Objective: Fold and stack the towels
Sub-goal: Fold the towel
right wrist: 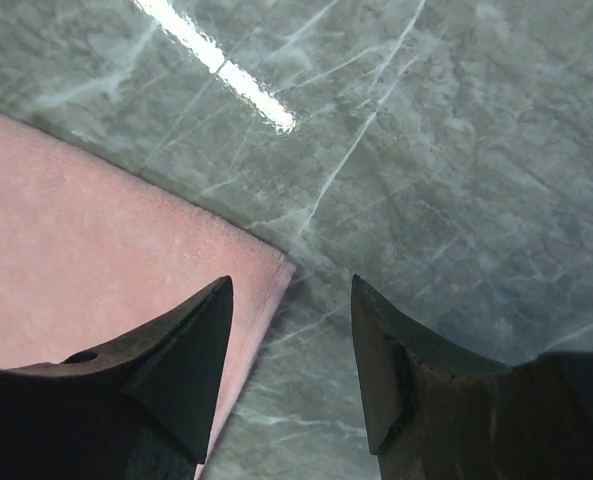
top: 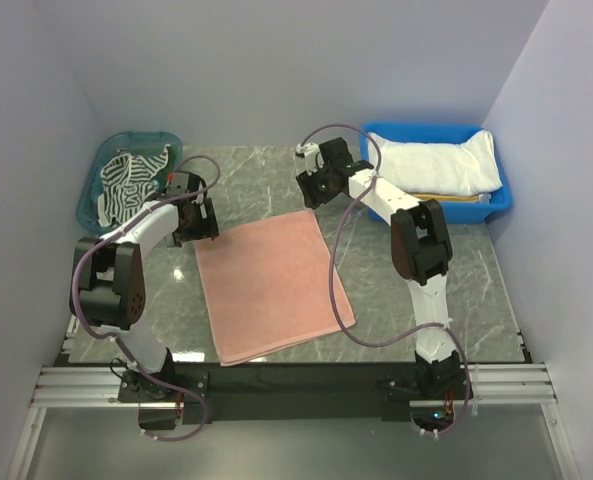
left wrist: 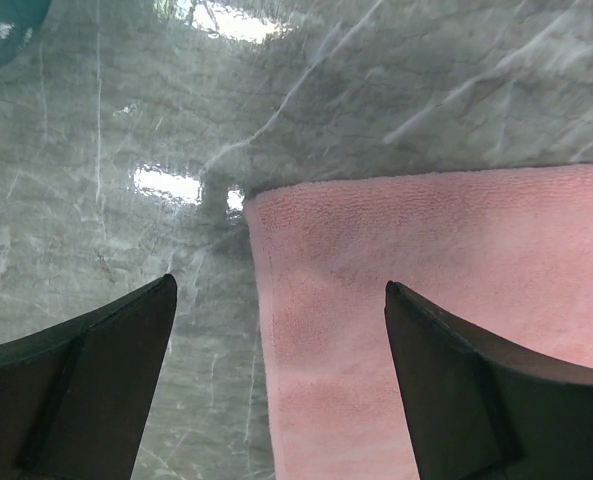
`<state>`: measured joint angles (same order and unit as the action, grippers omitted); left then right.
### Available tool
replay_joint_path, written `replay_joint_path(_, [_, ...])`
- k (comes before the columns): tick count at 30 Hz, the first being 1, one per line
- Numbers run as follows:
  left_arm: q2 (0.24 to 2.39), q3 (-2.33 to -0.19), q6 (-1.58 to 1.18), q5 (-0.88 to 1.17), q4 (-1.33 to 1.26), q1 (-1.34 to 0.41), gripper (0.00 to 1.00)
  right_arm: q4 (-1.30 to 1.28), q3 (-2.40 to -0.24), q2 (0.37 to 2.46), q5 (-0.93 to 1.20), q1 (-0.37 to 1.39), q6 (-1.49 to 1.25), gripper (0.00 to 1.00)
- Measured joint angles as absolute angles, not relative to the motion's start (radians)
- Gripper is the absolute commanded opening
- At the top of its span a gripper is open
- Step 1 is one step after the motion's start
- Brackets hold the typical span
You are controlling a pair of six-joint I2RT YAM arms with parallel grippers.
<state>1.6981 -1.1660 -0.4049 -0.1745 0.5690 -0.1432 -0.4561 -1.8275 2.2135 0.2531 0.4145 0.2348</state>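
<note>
The salmon pink towel (top: 271, 285) lies spread flat in the middle of the marble table (top: 426, 290). My left gripper (top: 200, 230) hovers over its far left corner, open, with the jaws astride the towel's left edge (left wrist: 276, 330) and nothing held. My right gripper (top: 312, 195) hangs open above the far right corner (right wrist: 266, 265), also holding nothing. A dark-and-white striped towel (top: 131, 180) sits crumpled in a teal basket. The white towel (top: 441, 165) rests folded in a blue bin, on top of a yellowish cloth (top: 456, 200).
The teal basket (top: 93, 205) stands at the far left corner of the table and the blue bin (top: 498, 203) at the far right. Pale walls close in the sides and back. Purple cables loop off both arms.
</note>
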Motion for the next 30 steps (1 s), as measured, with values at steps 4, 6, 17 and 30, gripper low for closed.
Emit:
replay_joint_path(4, [1.708, -1.165, -0.405, -0.177, 0.57, -0.143, 0.91, -0.53, -1.905, 2.273, 0.253, 0.419, 0.28, 0.56])
replay_joint_path(6, [1.708, -1.165, -0.405, -0.178, 0.569, -0.143, 0.91, -0.564, -1.943, 2.296, 0.248, 0.423, 0.299, 0.55])
replay_joint_path(17, [1.708, -1.165, -0.405, -0.181, 0.57, -0.142, 0.9, -0.701, -2.039, 2.373, 0.193, 0.473, 0.381, 0.54])
replay_joint_path(30, [1.708, -1.165, -0.405, -0.181, 0.574, -0.142, 0.9, -0.856, -2.307, 2.535, 0.11, 0.498, 0.399, 0.53])
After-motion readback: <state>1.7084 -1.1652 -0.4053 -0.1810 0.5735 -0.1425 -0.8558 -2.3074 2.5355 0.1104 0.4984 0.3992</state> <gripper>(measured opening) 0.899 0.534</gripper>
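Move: The salmon towel's far right corner lies about 6 cm below my right hand, some 1 cm ahead and 1 cm to its left. The towel's far left corner is roughly 28 cm to the left and 7 cm back of that hand, and the blue bin stands about 27 cm to its right and 9 cm farther out. From my left hand the same far right corner is about 8 cm ahead, 26 cm to the right and 5 cm below. I lower my right hand about 5 cm onto the towel's far right corner, easing 2 cm left, with a short swing back towards me and then forward again to finish level with where I began. As it sinks I tilt the fingers steeper by some 15 degrees and keep them half open astride the corner, one fingertip coming to press into the towel's edge area. ##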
